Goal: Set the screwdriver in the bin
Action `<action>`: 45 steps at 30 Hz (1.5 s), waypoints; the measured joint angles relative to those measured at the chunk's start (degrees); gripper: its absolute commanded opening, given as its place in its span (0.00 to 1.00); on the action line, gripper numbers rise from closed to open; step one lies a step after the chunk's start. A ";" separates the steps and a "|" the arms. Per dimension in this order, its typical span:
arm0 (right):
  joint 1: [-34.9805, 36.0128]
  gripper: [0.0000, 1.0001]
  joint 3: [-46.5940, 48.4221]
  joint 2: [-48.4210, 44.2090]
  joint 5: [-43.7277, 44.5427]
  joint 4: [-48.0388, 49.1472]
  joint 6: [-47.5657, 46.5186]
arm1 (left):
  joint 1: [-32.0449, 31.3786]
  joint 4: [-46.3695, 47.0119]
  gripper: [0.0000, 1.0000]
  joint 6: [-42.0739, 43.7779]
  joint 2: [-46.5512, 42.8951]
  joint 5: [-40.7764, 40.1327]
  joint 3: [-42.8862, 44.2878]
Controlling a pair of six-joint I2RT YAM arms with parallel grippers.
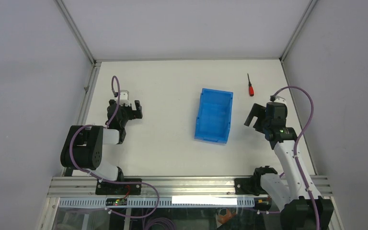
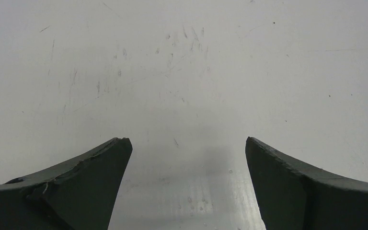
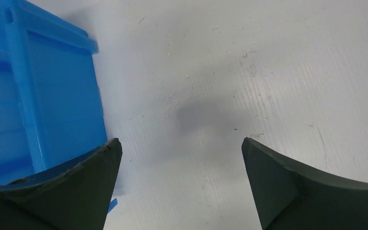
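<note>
The small screwdriver (image 1: pixel 250 86), with a red handle and a thin black shaft, lies on the white table at the back right. The blue bin (image 1: pixel 214 115) stands empty in the middle; its right wall also shows in the right wrist view (image 3: pixel 38 86). My right gripper (image 1: pixel 253 117) is open and empty above the table, right of the bin and on the near side of the screwdriver. In the right wrist view the right gripper (image 3: pixel 179 148) has only bare table between its fingers. My left gripper (image 1: pixel 134 109) is open and empty at the left; the left wrist view also shows it (image 2: pixel 188 146) open over bare table.
Grey walls with metal frame rails (image 1: pixel 79 36) enclose the table on three sides. The table's right edge (image 1: pixel 299 115) runs close beside the right arm. A metal rail (image 1: pixel 187 182) crosses the near edge by the arm bases.
</note>
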 measured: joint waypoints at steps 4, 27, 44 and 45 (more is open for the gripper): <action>0.02 0.99 1.16 0.24 -0.20 -0.09 -0.48 | 0.00 0.02 0.99 0.00 -0.02 0.00 0.00; -3.08 0.91 57.92 66.55 -0.63 -4.13 -13.64 | 0.00 0.02 0.99 0.00 -0.02 0.00 0.00; -4.98 0.37 72.00 83.36 -2.36 -12.55 -15.61 | 0.00 0.02 0.99 0.00 -0.02 0.00 0.00; -4.96 0.29 72.06 83.41 -2.36 -12.52 -15.80 | 0.00 0.02 0.99 0.00 -0.02 0.00 0.00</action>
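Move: The screwdriver lies about 28 cm ahead of the right hand, 3 cm to its right and some 11 cm below, handle towards the robot. The bin's middle is roughly 14 cm to that hand's left, 11 cm ahead and 8 cm below. From the left hand, the screwdriver is some 63 cm to the right, 14 cm ahead and 4 cm below. Forward in one quick arc of about 25 cm, the right hand first rises some 5 cm, passes the bin on its right side, then dives about 14 cm onto the screwdriver's handle, drifting slightly right. The wrist tips down some 25 degrees; the fingers begin closing during the descent and draw in on both sides of the handle near its butt end. ##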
